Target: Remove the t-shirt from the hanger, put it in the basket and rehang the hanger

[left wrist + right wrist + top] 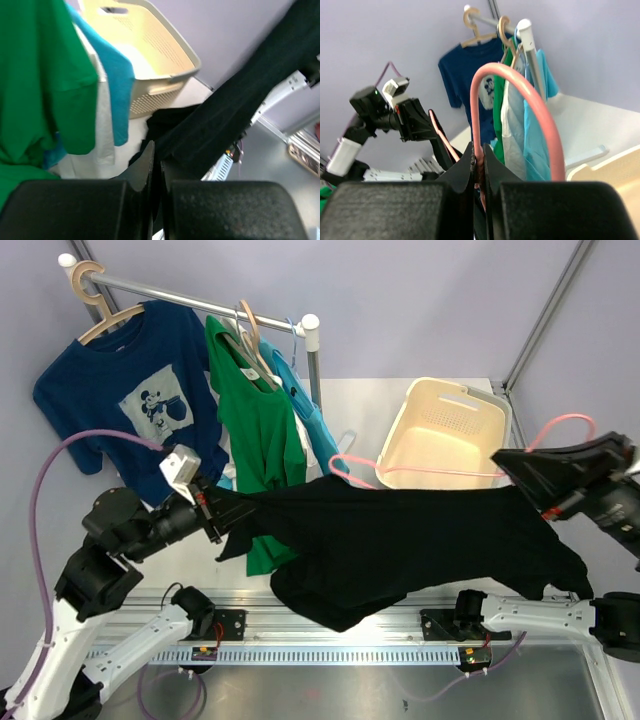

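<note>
The black t-shirt (400, 540) hangs stretched in the air between both arms. My left gripper (213, 512) is shut on its left end; in the left wrist view the black cloth (240, 100) runs out from between the shut jaws (156, 155). The pink hanger (420, 472) shows along the shirt's top edge, its hook curving up at the right. My right gripper (510, 462) is shut on the hanger; in the right wrist view the pink wire (495, 75) is pinched between the jaws (479, 152) and loops overhead.
A cream laundry basket (450, 425) stands on the table behind the shirt. A clothes rail (200, 295) at the back left holds a navy t-shirt (140, 390), a green t-shirt (255, 420) and a light blue one (310, 415) on hangers.
</note>
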Available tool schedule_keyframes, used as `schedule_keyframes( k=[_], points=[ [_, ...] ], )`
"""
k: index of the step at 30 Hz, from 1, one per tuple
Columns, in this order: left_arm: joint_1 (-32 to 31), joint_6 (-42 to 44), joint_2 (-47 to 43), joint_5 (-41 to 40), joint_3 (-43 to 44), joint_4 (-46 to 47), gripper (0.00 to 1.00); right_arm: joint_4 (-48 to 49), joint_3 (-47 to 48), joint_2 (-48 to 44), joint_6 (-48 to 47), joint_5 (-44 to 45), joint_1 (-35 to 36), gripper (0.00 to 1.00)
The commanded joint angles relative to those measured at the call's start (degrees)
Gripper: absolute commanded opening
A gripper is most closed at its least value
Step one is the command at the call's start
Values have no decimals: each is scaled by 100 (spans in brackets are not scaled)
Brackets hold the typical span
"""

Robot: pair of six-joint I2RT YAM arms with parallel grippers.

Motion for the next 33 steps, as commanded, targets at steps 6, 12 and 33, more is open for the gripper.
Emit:
schedule_keyframes(
  k=[6,12,33],
  points=[
    [20,-235,1,-1196,231,-496,0,824,142,-447,65,341,23,0],
    [20,-218,264,-1467,11,-470,0,1692,-516,-508,-189,148,14,0],
    [20,749,237,306,1338,-558,88,1352,-1580,1293,-392,-854,14,0]
  ],
)
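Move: I have the black t-shirt's near end pinched in my left hand. The pink hanger's free shoulder end is about 14 cm to this hand's right, 4 cm ahead and 9 cm higher. The green shirt hangs some 10 cm straight ahead, and the light-blue shirt 15 cm ahead and 11 cm to the right, both about 5 cm lower. From my right hand, on the hook, my left fingers lie roughly 31 cm left, level ahead, 18 cm below. Still gripping the hook, my right hand first draws right about 3 cm, then swings back left some 18 cm, sinking about 10 cm and edging forward, its left side dipping. My left hand eases forward and down, opens wide to let go of the black t-shirt, then backs off and rises about 11 cm from its low point, as the bare hanger end comes up to its spread fingers. ##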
